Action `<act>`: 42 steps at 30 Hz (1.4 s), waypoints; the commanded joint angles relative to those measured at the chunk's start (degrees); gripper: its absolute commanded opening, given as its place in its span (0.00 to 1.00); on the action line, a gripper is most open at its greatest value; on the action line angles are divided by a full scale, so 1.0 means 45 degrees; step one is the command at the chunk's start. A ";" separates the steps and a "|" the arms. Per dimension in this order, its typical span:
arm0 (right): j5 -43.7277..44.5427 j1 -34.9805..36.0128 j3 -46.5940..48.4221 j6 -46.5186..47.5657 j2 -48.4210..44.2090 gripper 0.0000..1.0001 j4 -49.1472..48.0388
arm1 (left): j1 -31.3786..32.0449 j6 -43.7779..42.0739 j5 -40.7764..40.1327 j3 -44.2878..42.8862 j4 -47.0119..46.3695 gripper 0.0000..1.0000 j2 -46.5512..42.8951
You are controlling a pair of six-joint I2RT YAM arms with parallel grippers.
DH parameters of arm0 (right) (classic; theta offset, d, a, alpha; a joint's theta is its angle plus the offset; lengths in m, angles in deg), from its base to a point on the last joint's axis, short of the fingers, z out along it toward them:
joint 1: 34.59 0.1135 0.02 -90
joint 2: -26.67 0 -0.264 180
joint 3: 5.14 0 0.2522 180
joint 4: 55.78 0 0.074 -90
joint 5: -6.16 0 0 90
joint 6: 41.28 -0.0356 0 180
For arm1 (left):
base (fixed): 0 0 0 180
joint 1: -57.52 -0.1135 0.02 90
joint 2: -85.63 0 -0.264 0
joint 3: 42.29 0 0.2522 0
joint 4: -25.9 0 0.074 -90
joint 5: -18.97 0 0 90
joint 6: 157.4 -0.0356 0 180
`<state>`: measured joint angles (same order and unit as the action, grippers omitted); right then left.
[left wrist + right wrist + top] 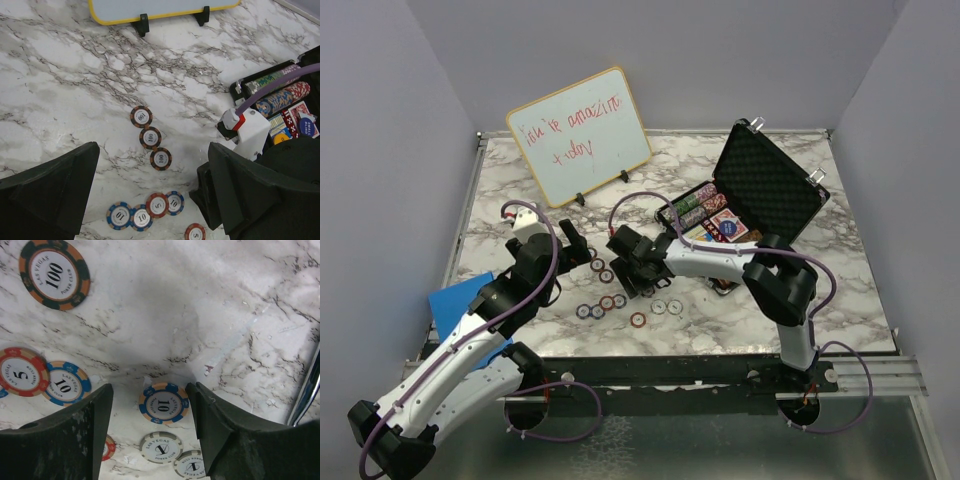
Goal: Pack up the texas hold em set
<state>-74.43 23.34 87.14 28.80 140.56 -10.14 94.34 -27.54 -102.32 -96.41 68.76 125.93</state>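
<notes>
The black briefcase (pixel 775 185) stands open at the back right, with rows of chips (pixel 280 95) and red cards (pixel 728 226) in its tray. Loose poker chips (pixel 607 302) lie flat on the marble in front of both arms. My right gripper (pixel 150 405) is low over the table and open. A blue 10 chip (pixel 164 403) lies between its fingers, nearer the right one. Two white chips (pixel 161 447) lie just in front of it. My left gripper (pixel 154 165) hangs wide open above three black 100 chips (pixel 150 137). A cluster of blue 10 and red 5 chips (pixel 157 205) lies below it.
A yellow-framed whiteboard (pixel 578 135) with red writing stands on two black feet at the back left. A blue sheet (pixel 460 300) lies by the table's left front corner. The right arm's white link (pixel 252 132) and purple cable pass close to the case's edge.
</notes>
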 commanded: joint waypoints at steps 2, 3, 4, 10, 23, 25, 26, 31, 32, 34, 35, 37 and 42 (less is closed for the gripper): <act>0.0747 0.0027 -0.0904 0.0108 0.0025 0.67 0.1516 | -0.0037 0.0010 0.0190 0.0134 -0.0178 0.99 -0.0105; 0.0749 0.0018 -0.0920 0.0128 -0.0059 0.67 0.1557 | -0.0052 0.0010 0.0177 0.0137 -0.0178 0.99 -0.0099; 0.0693 0.0017 -0.0952 0.0172 -0.0118 0.68 0.1560 | -0.0039 0.0022 0.0176 0.0135 -0.0178 0.99 -0.0105; 0.0210 0.0017 -0.1119 0.0247 0.0169 0.65 0.1213 | -0.0038 0.0044 0.0233 0.0169 -0.0178 0.99 -0.0119; 0.0780 -0.0322 -0.0931 -0.1036 0.0511 0.39 0.1213 | -0.0037 0.0290 0.0620 0.0361 -0.0060 0.99 -0.0429; 0.0991 -0.0351 -0.0856 -0.1196 -0.0017 0.39 0.1278 | -0.0037 0.0367 0.0810 0.0456 -0.0043 0.99 -0.0472; 0.1055 -0.0376 -0.0812 -0.1281 -0.0311 0.39 0.1303 | -0.0037 0.0411 0.0904 0.0497 -0.0056 0.99 -0.0487; 0.1132 -0.0592 -0.0711 -0.1579 -0.1515 0.39 0.1353 | -0.0037 0.0577 0.1748 0.0736 -0.0210 0.99 -0.0490; 0.1163 -0.0667 -0.0711 -0.1629 -0.1679 0.39 0.1353 | -0.0037 0.0594 0.1959 0.0803 -0.0327 0.99 -0.0499; 0.1297 -0.0811 -0.0754 -0.1795 -0.1902 0.39 0.1363 | -0.0037 0.0651 0.2493 0.1025 -0.0628 0.99 -0.0493; 0.1306 -0.0907 -0.0809 -0.1861 -0.1982 0.39 0.1311 | -0.0047 0.0647 0.2909 0.1186 -0.0881 0.99 -0.0484; 0.1290 -0.1154 -0.0942 -0.2050 -0.2132 0.39 0.1165 | -0.0039 0.0552 0.3903 0.1541 -0.1595 0.99 -0.0441; 0.0841 -0.1671 -0.1212 -0.2178 -0.2305 0.40 0.0521 | -0.0037 0.0443 0.6275 0.2491 -0.3642 0.98 0.0346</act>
<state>-70.76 17.31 83.25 20.40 131.22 -6.16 94.34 -25.40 -85.30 -87.85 61.26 125.05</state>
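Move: The blue-edged 10 chip lies almost under the right hand, about 1 cm to its right and 2 cm below, close beside the right-hand finger. From this hand, the nearer white 1 chip is some 4 cm back and 3 cm right, the other 1 chip 4 cm back and 7 cm right; the open case's tray lies roughly 13 cm ahead and 17 cm right. From the left hand, that 10 chip is about 19 cm right, 1 cm back and 19 cm below. The right hand, low at the table, shifts about 1 cm right to centre on the blue-edged 10 chip and partly closes its fingers around its spot, then comes away without the chip, some 4 cm farther right, 4 cm up and a little forward towards the open case, turning about 15 degrees clockwise. Late on, the empty left hand, still wide open, swings about 5 cm right and 4 cm down, drifting slightly back and turning clockwise as it approaches the loose chips. ##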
